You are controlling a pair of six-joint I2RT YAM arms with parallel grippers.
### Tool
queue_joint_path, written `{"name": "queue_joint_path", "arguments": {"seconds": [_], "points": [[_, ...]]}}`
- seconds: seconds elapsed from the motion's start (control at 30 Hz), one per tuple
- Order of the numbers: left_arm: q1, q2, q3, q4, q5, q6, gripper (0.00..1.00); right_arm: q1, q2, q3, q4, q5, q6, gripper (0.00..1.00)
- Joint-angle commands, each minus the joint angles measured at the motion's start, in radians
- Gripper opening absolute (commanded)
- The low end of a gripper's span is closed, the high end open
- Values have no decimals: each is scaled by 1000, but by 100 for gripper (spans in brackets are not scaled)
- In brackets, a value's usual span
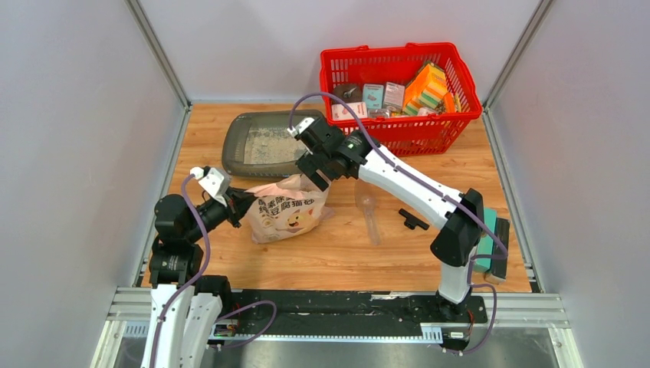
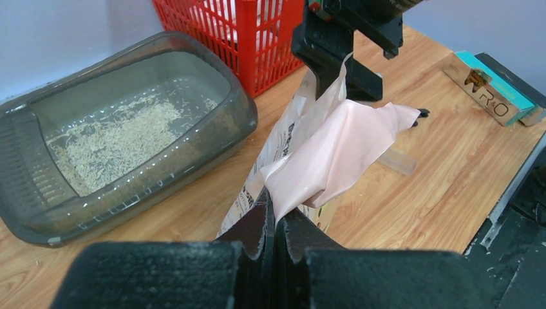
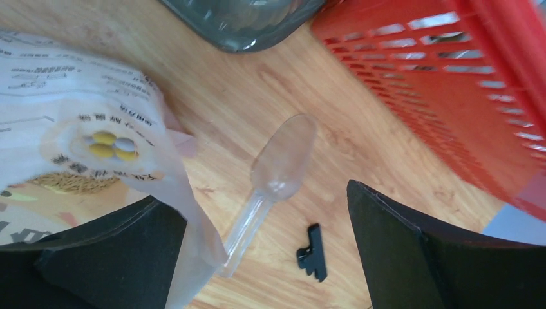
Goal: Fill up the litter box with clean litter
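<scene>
The dark grey litter box (image 1: 244, 142) (image 2: 38, 193) lies at the back left with a thin layer of pale clean litter (image 2: 116, 138) in it. The pinkish-cream litter bag (image 1: 287, 215) (image 2: 335, 151) (image 3: 71, 141) lies on the table in front of it. My left gripper (image 1: 239, 204) (image 2: 277, 215) is shut on the bag's pink edge. My right gripper (image 1: 314, 167) (image 3: 264, 257) hovers over the bag's top with its jaws wide open. A flap of the bag drapes over its left finger (image 3: 96, 257), and nothing is clamped between the fingers.
A red mesh basket (image 1: 360, 61) (image 2: 257, 51) (image 3: 444, 84) full of boxes stands at the back right. A clear plastic scoop (image 1: 369, 215) (image 3: 280, 164) and a black clip (image 1: 412, 221) (image 3: 313, 252) lie right of the bag. A teal box (image 1: 492, 238) (image 2: 492, 90) sits at the right edge.
</scene>
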Motion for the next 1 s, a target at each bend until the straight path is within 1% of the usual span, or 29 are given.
{"name": "queue_joint_path", "arguments": {"seconds": [0.0,0.03,0.1,0.17,0.23,0.27,0.3,0.33,0.37,0.4,0.43,0.53,0.6,0.63,0.73,0.97], "points": [[-6,-36,53,202,30,-35,0,13,-66,113,63,89,-101,96],[-6,-32,62,182,29,-26,0,28,-73,162,81,123,-142,96],[-6,-33,67,167,26,-12,0,35,-87,204,88,125,-173,98],[-6,-32,68,136,21,14,0,30,-122,201,94,119,-193,100],[-6,-27,72,113,20,34,0,-16,-187,138,98,46,-178,100],[-6,-27,73,105,15,40,0,-40,-207,47,97,7,-173,100],[-6,-19,76,99,13,47,0,-68,-228,-4,89,-33,-168,100],[-6,-16,78,93,12,54,0,-134,-247,-55,68,-123,-167,100],[-6,-15,79,91,7,54,0,-169,-274,-181,57,-157,-168,100],[-6,-6,84,91,1,54,0,-201,-282,-236,48,-214,-171,100],[-6,-2,85,91,0,56,0,-256,-281,-291,13,-243,-179,100],[-6,16,99,90,-16,54,0,-320,-284,-452,9,-306,-150,100],[-6,25,104,88,-23,54,0,-329,-284,-552,23,-341,-92,100],[-6,28,105,91,-25,54,0,-329,-281,-575,34,-384,-67,100],[-6,28,108,81,-30,54,0,-331,-259,-637,54,-435,17,98],[-6,-1,102,44,-42,94,0,-311,-179,-649,71,-484,106,96]]}}
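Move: The open right hand is at the bag's mouth; the clear scoop lies about 8 cm back, 9 cm to its right and some 18 cm below. The black clip is 12 cm to the scoop's right, about level with it; the bag's middle is 10 cm left of the right hand and 7 cm back. From the left hand, pinching the bag's corner, the scoop is about 26 cm right, 5 cm back, well below. The open right hand lifts 10 cm off the bag, then swings right, down and back toward the scoop. ##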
